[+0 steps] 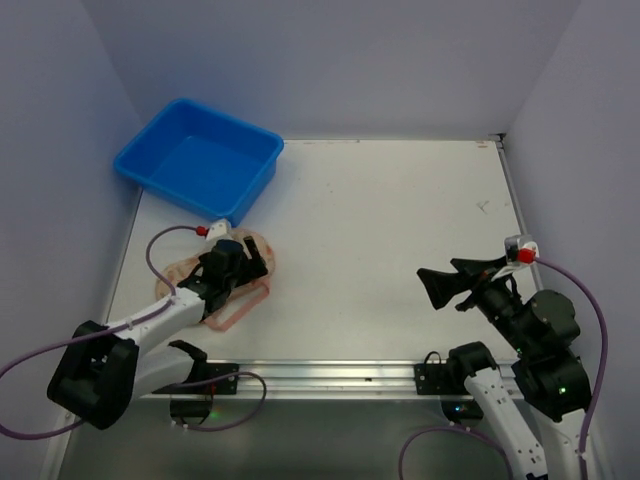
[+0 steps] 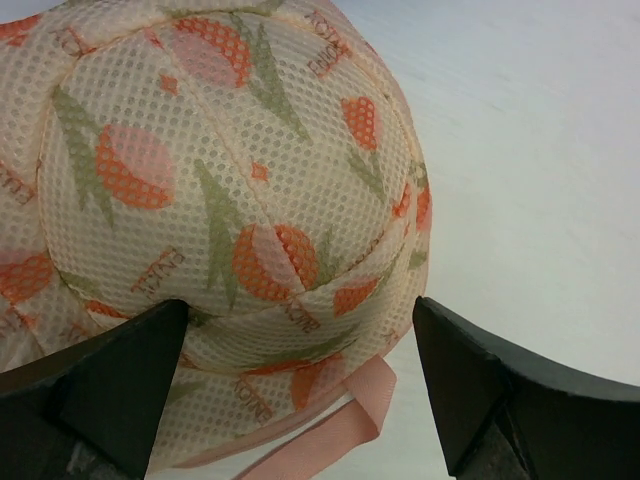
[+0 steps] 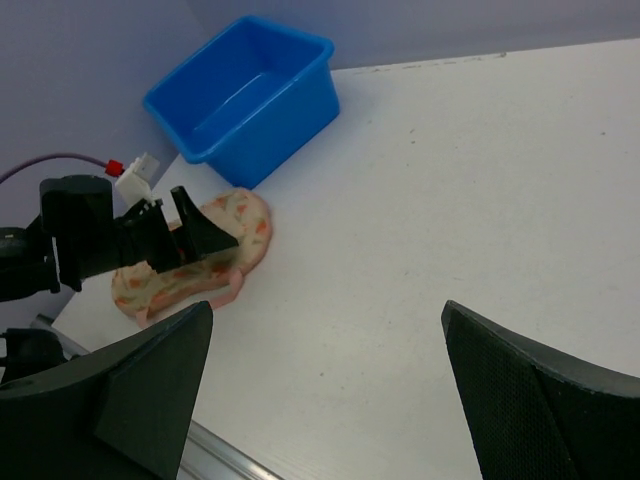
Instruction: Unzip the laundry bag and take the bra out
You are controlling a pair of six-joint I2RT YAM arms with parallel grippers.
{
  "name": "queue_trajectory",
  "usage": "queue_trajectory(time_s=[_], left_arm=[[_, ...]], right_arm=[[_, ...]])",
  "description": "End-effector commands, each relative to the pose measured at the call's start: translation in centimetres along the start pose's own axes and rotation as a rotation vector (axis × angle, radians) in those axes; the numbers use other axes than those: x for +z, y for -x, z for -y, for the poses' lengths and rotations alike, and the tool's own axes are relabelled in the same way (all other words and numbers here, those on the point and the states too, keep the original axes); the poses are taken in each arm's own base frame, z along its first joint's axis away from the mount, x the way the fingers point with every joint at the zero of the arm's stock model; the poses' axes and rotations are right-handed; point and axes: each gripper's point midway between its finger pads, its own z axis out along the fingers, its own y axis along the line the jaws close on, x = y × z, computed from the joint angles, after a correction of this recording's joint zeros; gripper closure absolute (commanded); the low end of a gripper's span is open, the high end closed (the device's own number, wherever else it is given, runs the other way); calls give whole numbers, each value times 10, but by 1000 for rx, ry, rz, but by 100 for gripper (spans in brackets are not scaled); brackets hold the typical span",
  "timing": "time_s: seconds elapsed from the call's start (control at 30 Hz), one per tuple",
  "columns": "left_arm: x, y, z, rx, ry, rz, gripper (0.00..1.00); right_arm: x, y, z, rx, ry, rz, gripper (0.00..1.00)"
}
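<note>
The laundry bag [image 1: 178,274], cream with an orange floral print and pink edging, lies at the near left of the table. My left gripper [image 1: 255,262] is open and low over its right-hand dome. In the left wrist view the dome [image 2: 230,170] fills the frame between my two black fingers [image 2: 110,385], and the pink loop [image 2: 345,425] lies just below it. My right gripper [image 1: 437,287] is open and empty, raised above the table's right side. In the right wrist view the bag [image 3: 235,225] and the left gripper [image 3: 190,235] show at the left. The bra is hidden.
A blue plastic tub [image 1: 200,158] stands at the back left, just beyond the bag; it also shows in the right wrist view [image 3: 245,95]. A metal rail [image 1: 320,375] runs along the near edge. Walls close in the left, back and right sides.
</note>
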Motion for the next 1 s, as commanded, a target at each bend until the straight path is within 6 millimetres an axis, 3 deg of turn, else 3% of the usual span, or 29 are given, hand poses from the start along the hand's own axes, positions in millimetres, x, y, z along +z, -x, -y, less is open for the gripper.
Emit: queue_trajectory(time_s=[0.0,0.07,0.13,0.17,0.2,0.23,0.27,0.3,0.33,0.43,0.47,0.57,0.6,0.63,0.67,0.73,0.8,0.83,0.87,0.9,0.97], left_arm=[[-16,-87,32,-42,-143,-215,2],[-33,-110,67,-9,-248,-251,2],[-40,-115,102,30,-303,-250,2],[-53,-129,123,96,-357,-271,2],[-55,-126,156,124,-391,-263,2],[-64,-135,176,187,-435,-271,1],[-68,-136,195,211,-465,-271,0],[-73,-131,227,220,-509,-256,0],[-80,-131,243,238,-541,-248,0],[-93,-112,282,272,-614,-189,0],[-94,-106,285,279,-616,-171,0],[-96,-93,265,255,-530,-149,0],[-98,-85,249,237,-477,-130,0],[-93,-90,228,235,-423,-138,0],[-99,-83,219,173,-404,-131,0],[-87,-96,176,178,-305,-145,0],[-86,-98,160,122,-291,-157,0],[-75,-103,138,113,-250,-172,0],[-73,-103,132,93,-247,-178,0],[-69,-106,126,79,-241,-189,0],[-54,-105,106,64,-193,-191,0]], right_arm=[[1,3,-7,4,41,21,1],[3,1,-5,11,33,19,1],[5,-1,-3,18,30,15,1],[7,-3,-2,21,28,11,1],[9,-4,0,26,21,9,1],[11,-7,3,32,11,1,1],[12,-8,5,35,1,-1,1],[14,-10,6,39,-5,-7,1],[15,-11,8,44,-13,-14,1],[21,-20,12,70,-21,-45,1],[27,-27,15,83,-32,-75,1],[42,-44,21,128,-50,-158,1],[47,-51,23,142,-53,-185,1],[53,-55,24,161,-53,-202,1],[64,-73,33,191,-77,-274,1],[77,-90,38,232,-89,-336,1],[96,-116,47,262,-115,-414,1],[102,-124,47,269,-115,-441,1],[110,-131,40,255,-90,-463,1],[120,-148,50,249,-148,-516,1],[135,-159,40,201,-136,-555,1]])
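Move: The left hand is open and down on the laundry bag near its right end. The bag's middle lies about 7 cm to its left, 1 cm back and 2 cm below; the bag's peach strap is about 9 cm back and 1 cm right. The blue tub is centred some 30 cm ahead and 12 cm left. From the raised right hand, the bag is about 48 cm left, 11 cm ahead and 29 cm below. Left hand sweeps the bag about 30 cm right, then returns partway; right hand lowers 18 cm towards it. ##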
